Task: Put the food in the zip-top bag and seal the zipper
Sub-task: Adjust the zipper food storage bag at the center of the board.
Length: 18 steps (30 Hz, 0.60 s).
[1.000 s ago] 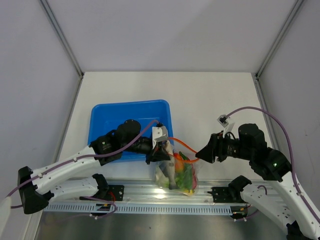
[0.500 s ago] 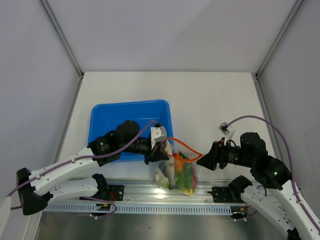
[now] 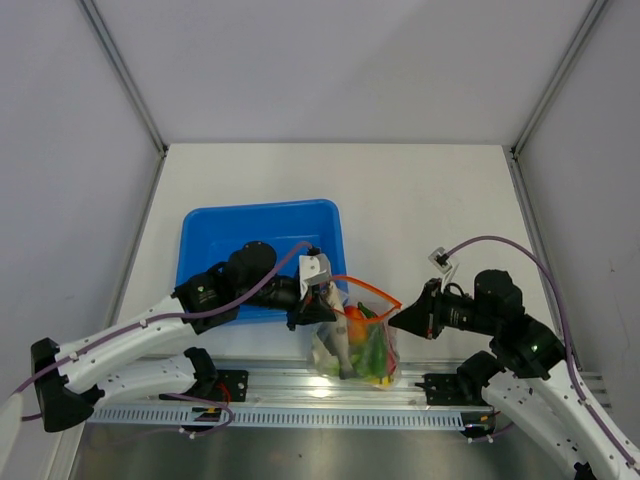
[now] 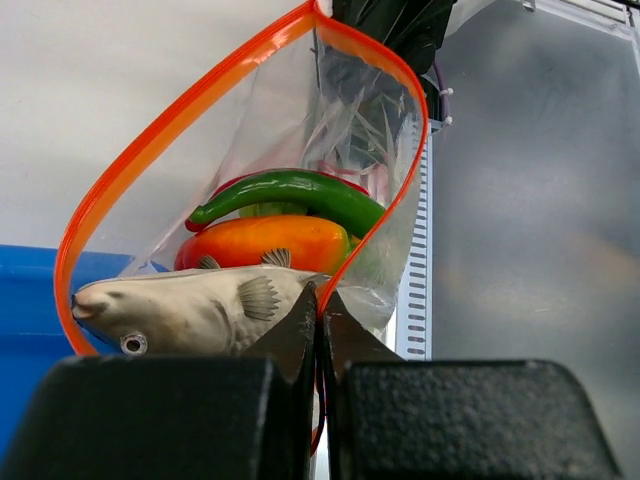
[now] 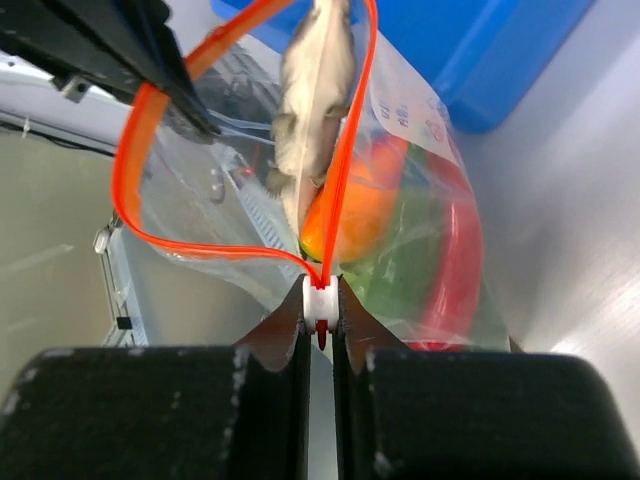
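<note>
The zip-top bag [image 3: 356, 347] hangs at the table's near edge between my two grippers, its mouth spread open. Its zipper [image 4: 196, 104] is an orange strip looping round the mouth. Inside lies the food: a grey fish [image 4: 185, 310], a yellow-orange mango [image 4: 262, 243], a long green pepper [image 4: 300, 190] and a red chili [image 5: 461, 268]. My left gripper [image 4: 320, 296] is shut on the left end of the zipper strip. My right gripper [image 5: 320, 296] is shut on the small white slider [image 5: 321, 299] at the right end of the zipper [image 5: 348, 150].
A blue plastic tray [image 3: 230, 228] lies on the white table behind and left of the bag, partly under my left arm. A metal rail with the arm mounts [image 3: 300, 395] runs along the near edge just below the bag. Grey walls close in both sides.
My right gripper has moved a little left to the bag's right corner and closed its jaws on the white slider. The left gripper keeps its hold on the strip.
</note>
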### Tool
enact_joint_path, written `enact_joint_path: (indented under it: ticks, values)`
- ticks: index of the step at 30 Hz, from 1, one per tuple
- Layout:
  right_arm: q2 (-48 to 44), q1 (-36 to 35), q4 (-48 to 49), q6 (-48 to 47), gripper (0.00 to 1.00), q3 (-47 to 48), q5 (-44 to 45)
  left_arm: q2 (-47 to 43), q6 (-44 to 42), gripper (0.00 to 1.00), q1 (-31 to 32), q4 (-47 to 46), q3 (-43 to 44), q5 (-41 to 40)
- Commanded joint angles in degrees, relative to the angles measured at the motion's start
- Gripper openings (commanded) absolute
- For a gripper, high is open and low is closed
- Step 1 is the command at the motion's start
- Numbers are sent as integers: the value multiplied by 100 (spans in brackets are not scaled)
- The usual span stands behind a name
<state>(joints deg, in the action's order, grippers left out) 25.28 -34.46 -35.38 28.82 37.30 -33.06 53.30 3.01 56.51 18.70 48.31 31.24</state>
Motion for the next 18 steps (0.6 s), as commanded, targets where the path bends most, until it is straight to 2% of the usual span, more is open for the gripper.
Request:
enact_joint_path:
  ticks: [1,9,11,13,15,18]
  values:
    - [-215,-26,541,-209,0,163,-210,-179,-37,1,18,-59,20,57]
    - [-225,-26,153,-500,0,612,36,-566,-168,1,18,388,117,-557]
    - [-243,-17,215,-526,0,533,-16,-601,-177,12,18,494,283,-855]
    - [-251,-26,285,-535,0,472,-69,-601,-195,32,18,600,397,-962]
    - [-251,-26,382,-544,0,436,-192,-584,-248,40,18,547,556,-910]
    - [-208,-26,461,-561,0,427,-341,-382,-283,63,18,416,916,-594]
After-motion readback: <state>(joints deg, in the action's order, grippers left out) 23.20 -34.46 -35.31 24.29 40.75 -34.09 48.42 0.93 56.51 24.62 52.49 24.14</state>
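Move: The left fingers still pinch the bag's orange rim; the rim's middle lies about 8 cm to their right and 3 cm ahead. The bagged food hangs some 7 cm right and 11 cm below, roughly level fore-and-aft; the blue bin is around 22 cm ahead, 17 cm left and 20 cm lower. From the right hand, already gripping the white slider, the rim's middle lies about 8 cm left and 3 cm ahead. The left fingers open off the rim, backing up-left about 3 cm, while the right lifts the slider 3 cm. ##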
